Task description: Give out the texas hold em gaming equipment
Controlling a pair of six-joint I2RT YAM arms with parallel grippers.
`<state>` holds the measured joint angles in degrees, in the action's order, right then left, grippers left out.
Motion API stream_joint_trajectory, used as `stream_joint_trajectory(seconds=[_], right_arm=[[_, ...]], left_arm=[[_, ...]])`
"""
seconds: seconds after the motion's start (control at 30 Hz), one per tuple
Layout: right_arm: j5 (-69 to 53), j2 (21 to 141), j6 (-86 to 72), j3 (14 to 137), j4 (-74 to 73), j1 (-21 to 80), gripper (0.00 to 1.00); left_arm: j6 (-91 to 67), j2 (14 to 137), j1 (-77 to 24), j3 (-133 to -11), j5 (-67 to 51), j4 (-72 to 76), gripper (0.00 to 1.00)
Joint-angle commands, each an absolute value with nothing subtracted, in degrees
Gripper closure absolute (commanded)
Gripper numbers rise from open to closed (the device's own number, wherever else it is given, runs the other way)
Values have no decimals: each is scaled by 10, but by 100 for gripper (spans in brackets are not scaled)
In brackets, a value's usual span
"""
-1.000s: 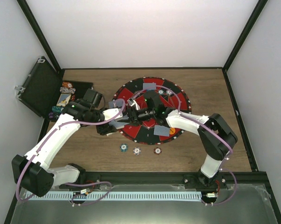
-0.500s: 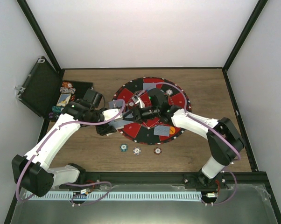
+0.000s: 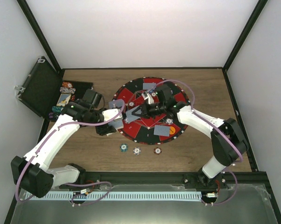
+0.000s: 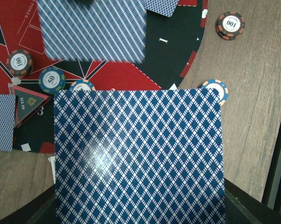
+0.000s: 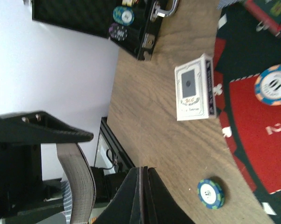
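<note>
My left gripper [image 3: 111,117] is shut on a deck of playing cards [image 4: 138,158], whose blue diamond-patterned back fills the left wrist view. From the side, the deck [image 5: 77,182] is a grey stack. My right gripper [image 3: 133,113] sits just right of the deck, over the round mat [image 3: 145,136]. Its jaws [image 5: 141,171] are pressed together with a thin card edge between them. That single card [image 4: 91,30] hangs blurred above the mat. Poker chips [image 4: 20,62] [image 4: 52,79] lie on the mat, and three chips [image 3: 124,148] [image 3: 136,150] [image 3: 157,150] lie on the wood in front of it.
A black case [image 3: 40,86] stands open at the far left with chips [image 5: 123,15] inside. A white card box [image 5: 194,88] lies on the wood beside the mat. Dealt cards [image 3: 163,131] [image 3: 150,86] rest on the mat. A chip stack [image 4: 229,24] sits off the mat.
The right gripper has closed on a card at the top of the deck, and its arm has swung to the right. The left arm has held still with the deck.
</note>
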<state>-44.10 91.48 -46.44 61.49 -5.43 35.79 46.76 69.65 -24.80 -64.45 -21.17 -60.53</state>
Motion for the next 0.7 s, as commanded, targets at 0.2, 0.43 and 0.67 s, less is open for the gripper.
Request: stream_joint_trajectory(seconds=[0.2, 0.43, 0.67], right_arm=[[-462, 1053, -413, 784, -87, 297, 97], [-474, 1276, -425, 1007, -97, 300, 96], [-478, 1468, -444, 1238, -147, 310, 92]], left_arm=[[476, 681, -251, -659, -229, -610, 88], [476, 679, -251, -663, -228, -618, 88], [477, 682, -251, -663, -226, -622, 88]])
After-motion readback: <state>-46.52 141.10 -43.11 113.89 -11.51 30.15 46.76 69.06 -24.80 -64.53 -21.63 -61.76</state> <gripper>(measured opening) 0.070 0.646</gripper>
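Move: The card in my right hand goes to the empty far-left seat of the red-and-black mat, about 18 cm ahead of that hand, 12 cm to its left and 17 cm below. A card already dealt lies about 13 cm ahead and 14 left; the far card lies 23 ahead and 4 right; the deck is level, 10 left and 5 back. From my left hand, which holds the deck, the seat is about 24 cm ahead, 5 right and 17 below. With my right fingers still pinching the card, I edge a little right, clear of the deck, then sweep it forward about 20 cm over the mat, veering left towards the far-left seat. I rise some 2 cm at first, then sink steeply by over 10 cm, hardly turning the wrist. My left hand keeps the deck in place. ##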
